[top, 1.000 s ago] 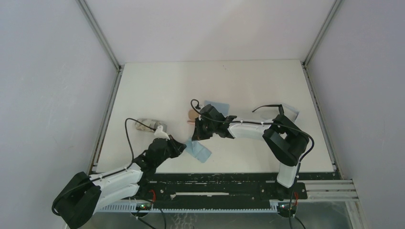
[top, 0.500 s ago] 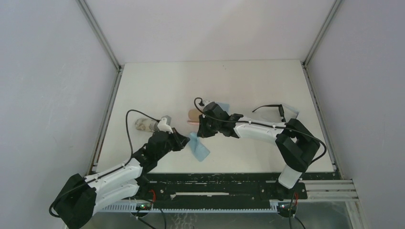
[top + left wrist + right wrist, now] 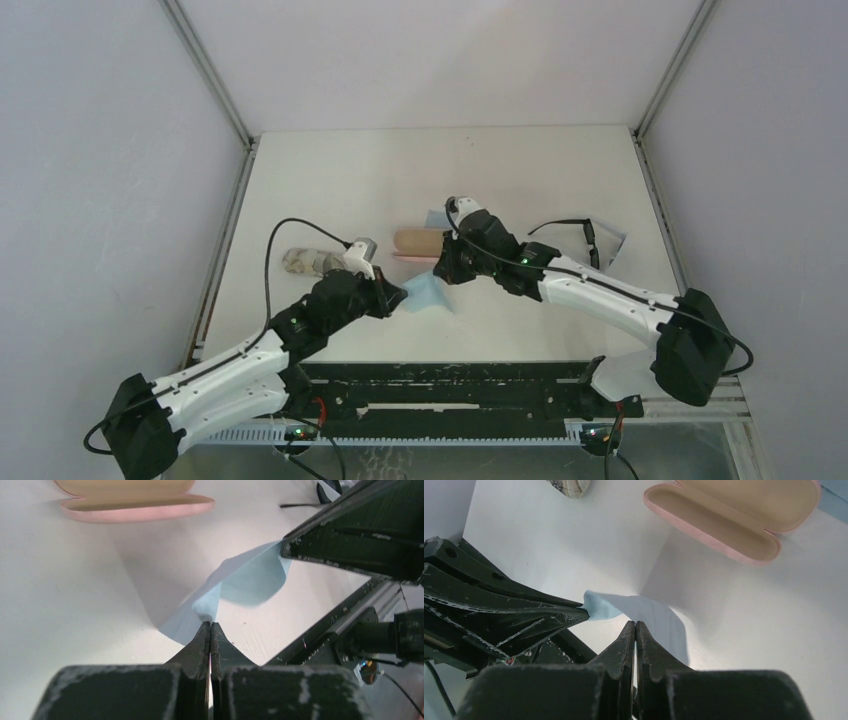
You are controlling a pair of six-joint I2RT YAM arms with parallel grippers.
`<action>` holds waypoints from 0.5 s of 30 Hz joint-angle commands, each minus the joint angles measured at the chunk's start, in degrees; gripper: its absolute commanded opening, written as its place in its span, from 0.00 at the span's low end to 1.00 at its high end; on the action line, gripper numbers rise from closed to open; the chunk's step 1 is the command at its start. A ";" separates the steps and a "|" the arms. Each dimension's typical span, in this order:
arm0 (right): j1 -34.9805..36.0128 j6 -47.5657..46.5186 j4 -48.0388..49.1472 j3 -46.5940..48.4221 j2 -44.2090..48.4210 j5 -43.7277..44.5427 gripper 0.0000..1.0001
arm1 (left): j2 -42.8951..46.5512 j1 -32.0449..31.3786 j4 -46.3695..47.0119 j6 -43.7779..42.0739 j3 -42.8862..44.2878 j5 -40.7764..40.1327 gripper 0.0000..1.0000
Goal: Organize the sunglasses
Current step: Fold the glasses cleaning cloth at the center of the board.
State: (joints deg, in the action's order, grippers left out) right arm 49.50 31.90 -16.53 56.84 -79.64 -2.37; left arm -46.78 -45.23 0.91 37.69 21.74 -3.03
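Observation:
The black-framed sunglasses (image 3: 574, 231) lie at the right of the table, apart from both grippers. My left gripper (image 3: 396, 297) is shut on one corner of a light-blue cloth (image 3: 426, 291). My right gripper (image 3: 441, 272) is shut on the neighbouring corner. The cloth hangs stretched between them just above the table. In the left wrist view my gripper (image 3: 210, 624) pinches the cloth (image 3: 245, 578). In the right wrist view my gripper (image 3: 635, 624) pinches it (image 3: 651, 612) too. An open pink case (image 3: 414, 241) lies just behind the cloth.
A grey-patterned case (image 3: 304, 262) lies at the left, behind my left wrist. A second blue cloth (image 3: 433, 217) peeks out behind the pink case (image 3: 734, 517). The table's black front rail (image 3: 450, 375) runs close below the held cloth.
Both grippers have moved right and away from each other. The cloth, which lay flat near the front, is now lifted and held between them. The pink case has come into full view.

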 commanded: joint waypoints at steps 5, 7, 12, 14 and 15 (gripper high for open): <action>2.71 0.50 -6.36 -1.65 9.39 1.30 0.00 | 5.14 -7.12 -10.74 -2.26 7.89 -5.40 0.00; 4.09 1.66 -8.54 -1.72 10.72 1.62 0.00 | 6.63 -8.89 -13.07 -1.83 9.24 -6.78 0.00; 6.36 5.20 -11.24 -3.47 14.06 0.38 0.00 | 7.38 -11.48 -17.90 0.04 12.20 -7.05 0.00; 6.47 6.57 -11.19 -5.15 15.07 -0.27 0.00 | 6.09 -11.86 -18.17 0.27 12.68 -6.61 0.00; 6.32 6.93 -10.96 -6.03 15.34 -0.37 0.00 | 5.06 -12.01 -18.20 0.17 12.85 -6.66 0.00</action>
State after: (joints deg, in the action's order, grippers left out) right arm 55.59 35.27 -26.24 53.23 -66.72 -2.02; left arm -39.79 -56.47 -14.79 37.08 31.33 -8.88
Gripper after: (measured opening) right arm 0.002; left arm 0.005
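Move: The light blue cloth, already pinched at its upper edge by both hands, hangs between them, its middle about 4 cm right of the left hand and 3 cm below, level fore and aft. From the right hand that is some 3 cm back, 3 cm left and 6 cm down. The open pink case lies about 12 cm ahead of the right hand, 4 cm left and 12 cm below, and the second blue cloth roughly 16 cm ahead, 2 cm right, equally low. The cloth is drawn back towards the robot and raised, away from the open pink case, with both shut grippers keeping their pinch. The right hand sweeps about 6.5 cm back with a small rise and a slight drift right; the left goes some 4 cm back and 5 cm up. Both wrists hardly turn. ##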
